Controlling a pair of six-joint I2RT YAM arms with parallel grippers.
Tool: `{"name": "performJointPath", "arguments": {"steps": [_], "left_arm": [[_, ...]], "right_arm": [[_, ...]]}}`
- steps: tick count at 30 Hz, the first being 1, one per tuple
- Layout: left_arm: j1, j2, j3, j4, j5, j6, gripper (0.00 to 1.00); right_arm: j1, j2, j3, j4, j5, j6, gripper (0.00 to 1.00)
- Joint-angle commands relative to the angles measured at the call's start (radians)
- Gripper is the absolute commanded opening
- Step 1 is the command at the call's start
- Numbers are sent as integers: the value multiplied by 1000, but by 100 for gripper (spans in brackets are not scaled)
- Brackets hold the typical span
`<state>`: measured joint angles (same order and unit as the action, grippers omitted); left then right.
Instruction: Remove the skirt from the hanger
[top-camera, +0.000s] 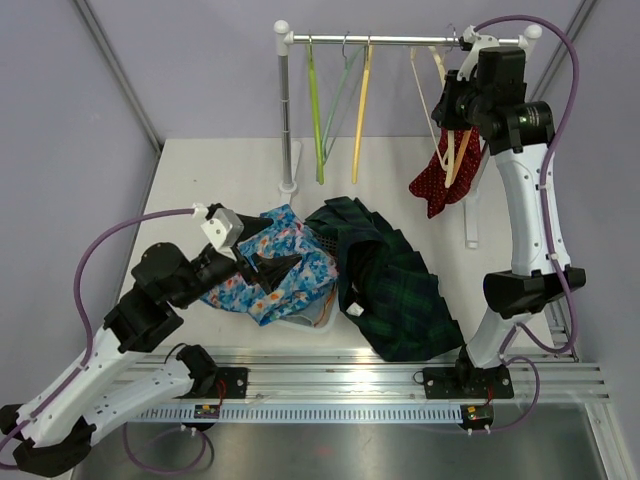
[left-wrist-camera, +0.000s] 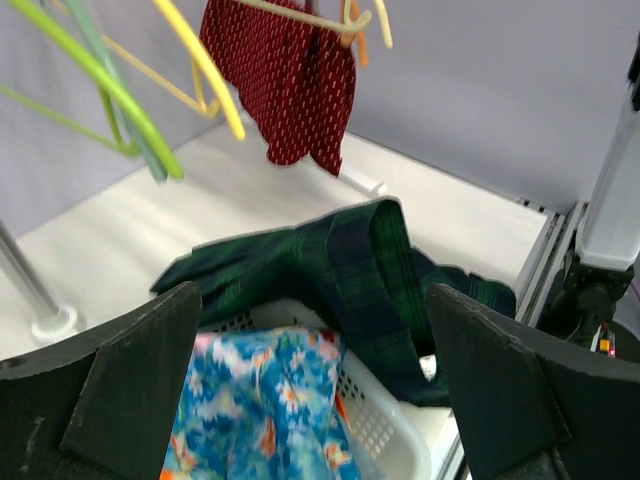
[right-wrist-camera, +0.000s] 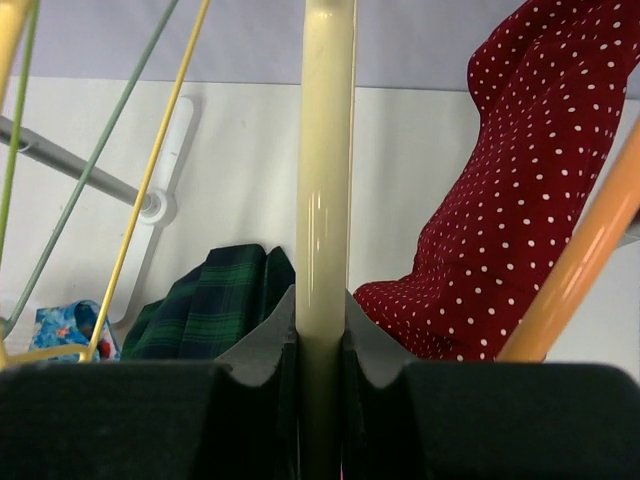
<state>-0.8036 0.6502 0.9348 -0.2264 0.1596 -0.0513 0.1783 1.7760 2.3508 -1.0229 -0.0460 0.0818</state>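
A red polka-dot skirt (top-camera: 438, 187) (left-wrist-camera: 285, 70) (right-wrist-camera: 520, 200) hangs at the right end of the rail. My right gripper (top-camera: 468, 80) (right-wrist-camera: 322, 320) is up at the rail, shut on a cream hanger's bar, with the skirt just to its right. My left gripper (top-camera: 275, 265) (left-wrist-camera: 312, 300) hovers open and holds nothing. It sits over a blue floral garment (top-camera: 300, 240) (left-wrist-camera: 260, 400) lying in a white basket (left-wrist-camera: 390, 410).
A dark green plaid garment (top-camera: 395, 290) (left-wrist-camera: 340, 260) (right-wrist-camera: 210, 300) drapes over the basket's right side onto the table. Empty green (top-camera: 316, 110) and yellow (top-camera: 360, 110) hangers hang on the rail (top-camera: 400, 40). An orange hanger (right-wrist-camera: 580, 270) sits beside the skirt.
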Motion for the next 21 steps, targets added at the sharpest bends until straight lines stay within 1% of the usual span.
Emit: {"name": "performJointPath", "arguments": {"steps": [1, 5, 9, 11, 13, 14, 16, 17, 19, 20, 21], "left_arm": [[-3, -37, -68, -33, -75, -31, 98], [-3, -115, -123, -40, -104, -58, 99], [-3, -153, -152, -47, -114, -74, 99], [-3, -162, -162, -48, -114, -79, 99], [-3, -169, -166, -51, -109, -78, 99], [-3, -167, -168, -50, -101, -76, 99], [-3, -164, -168, -53, -94, -70, 99], [-3, -162, -169, -54, -83, -67, 99], [-3, -161, -171, -57, -75, -56, 99], [-3, -162, -171, -63, -68, -52, 99], [-3, -164, -171, -65, -66, -45, 99]], "right_arm": [[16, 3, 57, 93, 76, 26, 0], [16, 39, 59, 98, 84, 19, 0], [16, 48, 32, 86, 71, 15, 0], [16, 24, -17, 98, 57, 4, 7], [16, 2, -60, 107, 51, -23, 19], [16, -19, -71, 110, 49, -34, 33], [16, -44, -90, 104, -4, -72, 49], [16, -78, -97, 96, -12, -109, 63], [16, -121, -134, 99, -29, -141, 76], [16, -174, -148, 99, -35, -183, 84], [16, -203, -165, 101, -47, -204, 88]]}}
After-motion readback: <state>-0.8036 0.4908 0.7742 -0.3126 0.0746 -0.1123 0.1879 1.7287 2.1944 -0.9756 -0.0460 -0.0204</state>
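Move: The white rail, where the right hand is taking the empty cream hanger held in its shut fingers, lies about 8 cm ahead and 8 cm above, roughly straight over in the left-right sense. The red dotted skirt hangs about 7 cm to the right of that hand, 5 cm ahead and 10 cm lower; the yellow hanger is some 15 cm to the left, 5 cm ahead, about level. From the left hand that rail spot lies around 35 cm ahead, 29 cm right and 12 cm up. Downward about 4 cm and forward some 2 cm, the right hand lowers the held cream hanger by its near shoulder to set its hook over the rail, then spreads its fingers wide, lets go and starts drawing back. Meanwhile the left hand, still open and empty, sinks about 5.5 cm and drifts slightly left above the blue floral cloth in the box. ##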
